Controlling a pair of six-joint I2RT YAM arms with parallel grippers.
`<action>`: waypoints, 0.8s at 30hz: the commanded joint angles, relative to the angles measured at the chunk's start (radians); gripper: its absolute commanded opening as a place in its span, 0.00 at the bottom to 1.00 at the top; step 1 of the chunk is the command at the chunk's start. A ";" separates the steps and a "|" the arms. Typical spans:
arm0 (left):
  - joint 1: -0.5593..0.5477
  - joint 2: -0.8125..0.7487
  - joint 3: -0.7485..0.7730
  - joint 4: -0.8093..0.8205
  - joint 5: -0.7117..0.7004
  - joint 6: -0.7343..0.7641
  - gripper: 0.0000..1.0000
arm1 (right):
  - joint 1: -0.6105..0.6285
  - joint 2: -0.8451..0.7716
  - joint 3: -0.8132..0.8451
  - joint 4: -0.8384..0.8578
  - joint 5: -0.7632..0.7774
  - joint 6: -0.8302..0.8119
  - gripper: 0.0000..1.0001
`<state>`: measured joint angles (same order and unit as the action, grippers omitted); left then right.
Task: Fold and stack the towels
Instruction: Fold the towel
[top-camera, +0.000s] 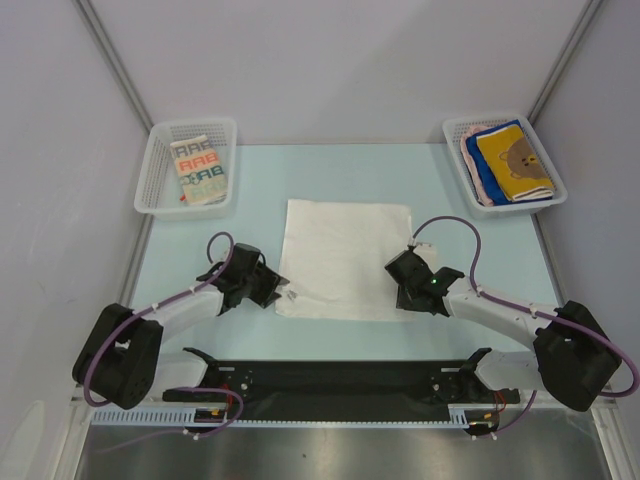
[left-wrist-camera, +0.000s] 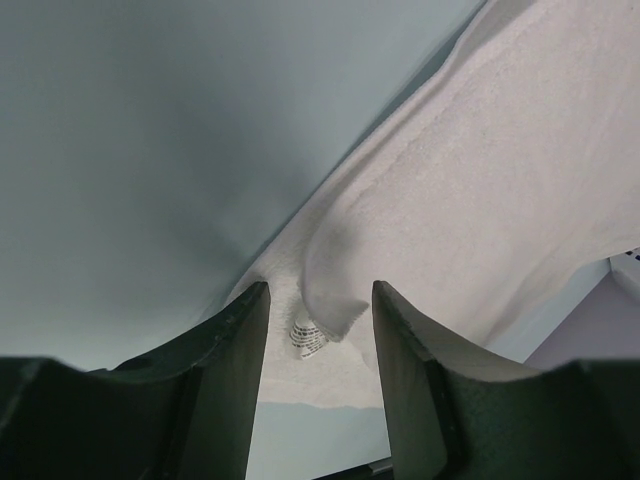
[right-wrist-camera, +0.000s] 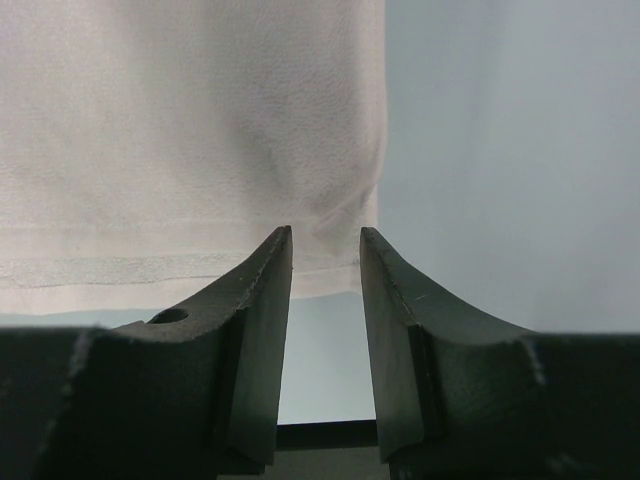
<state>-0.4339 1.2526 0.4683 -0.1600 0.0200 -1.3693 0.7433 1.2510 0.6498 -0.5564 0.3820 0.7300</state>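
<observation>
A plain white towel (top-camera: 345, 258) lies spread flat on the middle of the light blue table. My left gripper (top-camera: 280, 291) is low at the towel's near left corner. In the left wrist view it (left-wrist-camera: 320, 300) is open, and the rumpled corner with its small striped label (left-wrist-camera: 308, 338) lies loose between the fingers. My right gripper (top-camera: 402, 290) is at the near right corner. Its wrist view shows it (right-wrist-camera: 325, 245) open, with the towel's hem (right-wrist-camera: 180, 270) flat under the tips. A folded cream "RABBIT" towel (top-camera: 200, 170) lies in the left basket. A yellow bear towel (top-camera: 512, 160) tops the folded stack in the right basket.
A white mesh basket (top-camera: 148, 180) stands at the back left and another (top-camera: 452, 150) at the back right. Grey walls close the table on three sides. A black rail (top-camera: 340, 380) runs along the near edge between the arm bases.
</observation>
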 joint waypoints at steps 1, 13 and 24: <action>-0.008 0.016 0.024 0.013 -0.014 -0.034 0.51 | 0.007 -0.010 0.008 0.015 0.034 0.013 0.38; -0.008 0.015 0.017 -0.016 -0.017 -0.019 0.36 | 0.007 -0.016 -0.002 0.019 0.032 0.017 0.39; -0.008 -0.021 -0.008 -0.032 -0.017 0.058 0.20 | -0.010 -0.030 -0.002 0.010 0.034 0.006 0.40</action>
<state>-0.4339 1.2606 0.4667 -0.1780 0.0177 -1.3510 0.7403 1.2495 0.6472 -0.5560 0.3813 0.7300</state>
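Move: The towel's upper layer ends in a pointed near-left corner, with its tag, about 1 cm to the right of the left hand's point and 1 cm below it, level with it front to back. The bottom layer's near-left corner lies about 5 cm nearer the base, and the towel's middle is roughly 8 cm ahead and 15 cm to the right. From the right hand, the upper corner is about 25 cm to the left and 3 cm farther out. The towel's upper near-left corner lies between the left hand's half-open fingers, which first sink barely 1 cm towards it. They then close by more than half on the flap beside the tag, taking it between their tips, while the hand eases about 0.5 cm back towards the base with the wrist almost unturned. ##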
